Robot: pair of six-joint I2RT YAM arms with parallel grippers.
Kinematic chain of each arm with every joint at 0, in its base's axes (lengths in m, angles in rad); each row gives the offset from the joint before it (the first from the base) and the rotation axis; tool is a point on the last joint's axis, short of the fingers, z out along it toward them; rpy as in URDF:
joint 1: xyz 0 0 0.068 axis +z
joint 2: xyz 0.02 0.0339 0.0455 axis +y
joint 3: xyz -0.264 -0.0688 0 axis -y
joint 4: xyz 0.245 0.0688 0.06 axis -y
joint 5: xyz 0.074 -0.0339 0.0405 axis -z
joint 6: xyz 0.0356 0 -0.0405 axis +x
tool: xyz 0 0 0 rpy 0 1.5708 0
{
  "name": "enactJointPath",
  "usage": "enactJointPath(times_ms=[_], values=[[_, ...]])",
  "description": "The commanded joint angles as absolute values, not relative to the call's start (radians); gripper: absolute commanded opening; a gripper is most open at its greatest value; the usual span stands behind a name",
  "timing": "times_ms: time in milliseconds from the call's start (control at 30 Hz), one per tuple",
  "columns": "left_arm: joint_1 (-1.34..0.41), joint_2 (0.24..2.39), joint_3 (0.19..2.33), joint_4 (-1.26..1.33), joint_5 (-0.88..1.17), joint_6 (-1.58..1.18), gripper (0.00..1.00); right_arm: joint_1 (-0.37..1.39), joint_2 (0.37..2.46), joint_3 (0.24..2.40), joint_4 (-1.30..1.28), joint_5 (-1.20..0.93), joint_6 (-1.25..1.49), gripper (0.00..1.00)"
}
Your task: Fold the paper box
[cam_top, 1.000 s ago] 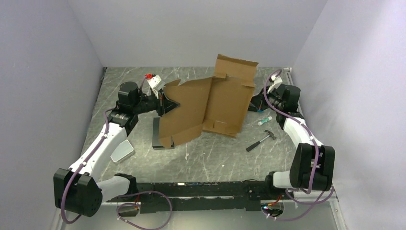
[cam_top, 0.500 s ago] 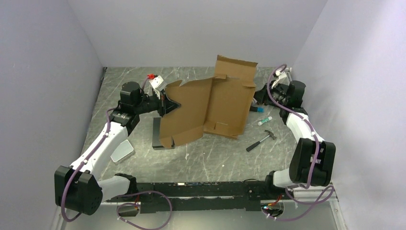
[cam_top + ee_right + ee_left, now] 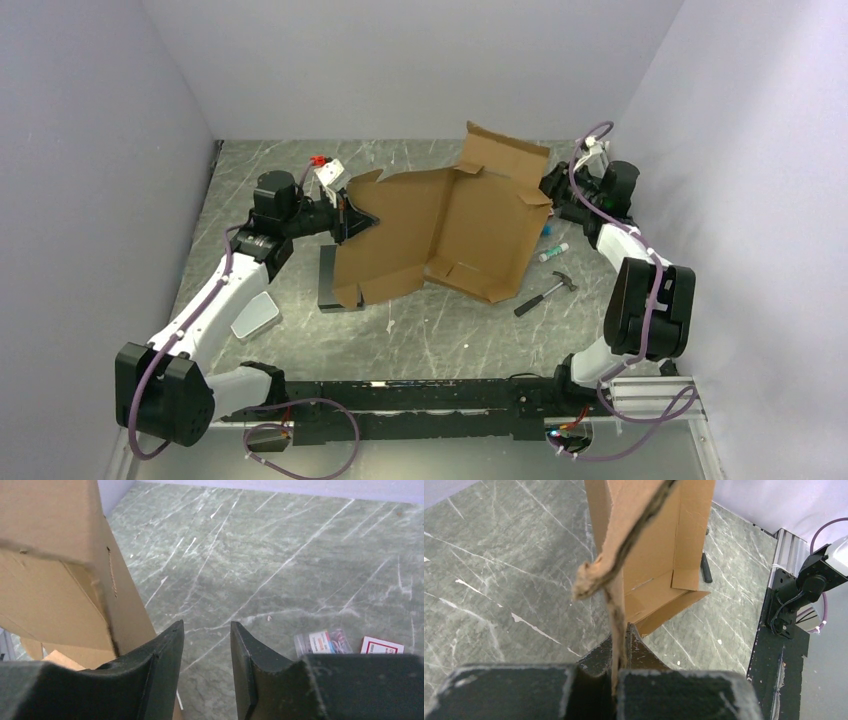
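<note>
The paper box point(image 3: 450, 225) is a brown cardboard sheet lying partly opened out mid-table, its left panel raised and a rear flap point(image 3: 505, 152) standing up. My left gripper point(image 3: 348, 215) is shut on the box's left edge. In the left wrist view, that gripper point(image 3: 622, 632) pinches the thin cardboard edge point(image 3: 616, 605) between its jaws. My right gripper point(image 3: 553, 188) sits just off the box's right rear corner. In the right wrist view it point(image 3: 206, 627) is open, with only bare table between its fingers, and the cardboard point(image 3: 55, 580) stands just to its left.
A hammer point(image 3: 545, 293) and a marker point(image 3: 553, 252) lie right of the box. A black block point(image 3: 328, 285) pokes out under its left panel. A grey tin point(image 3: 255, 315) lies near the left arm. Small packets point(image 3: 320, 642) lie on the table beyond the right fingers.
My right gripper has opened, let go of the box's right side and drawn back toward the far right. The box's right half has dropped lower and spread rightward. The left grip is unchanged.
</note>
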State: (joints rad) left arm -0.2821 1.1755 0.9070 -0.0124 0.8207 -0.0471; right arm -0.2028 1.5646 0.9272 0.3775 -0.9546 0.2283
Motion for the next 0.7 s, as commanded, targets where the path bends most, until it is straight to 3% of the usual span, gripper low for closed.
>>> enactJointPath(times_ms=[0,100,433,667], values=[[-0.288,1.175,0.931,0.002,0.816,-0.012,0.00,-0.211,1.510,0.946,0.526,-0.951,0.329,0.46],[-0.288,1.179,0.931,0.002,0.818,-0.014,0.00,-0.221,1.499,0.951,0.552,-0.909,0.380,0.54],[-0.288,1.173,0.923,0.002,0.810,-0.012,0.00,-0.224,1.665,1.058,0.744,-1.086,0.681,0.54],[-0.288,1.174,0.921,0.002,0.807,-0.012,0.00,-0.224,1.676,1.141,0.678,-1.182,0.678,0.67]])
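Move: The box's far flap, standing up at the far edge of the right-hand panel, is about 8 cm to the right hand's left, 3 cm ahead and some 4 cm above. That panel's middle lies about 12 cm left, 5 cm back and 8 cm below the hand; the glue stick is some 4 cm right, 3 cm back and 18 cm down. From the left hand, the flap is about 26 cm right and 16 cm ahead, 2 cm lower. Upward by about 5 cm, with some 2 cm of forward travel, the right hand climbs along the outer side of the far flap, rolling some 15 degrees so that its left side rises while its fingers spread wider. Its left finger bears on the flap from behind to tip it inward. The left hand stays put, still pinching the edge of the left panel. ##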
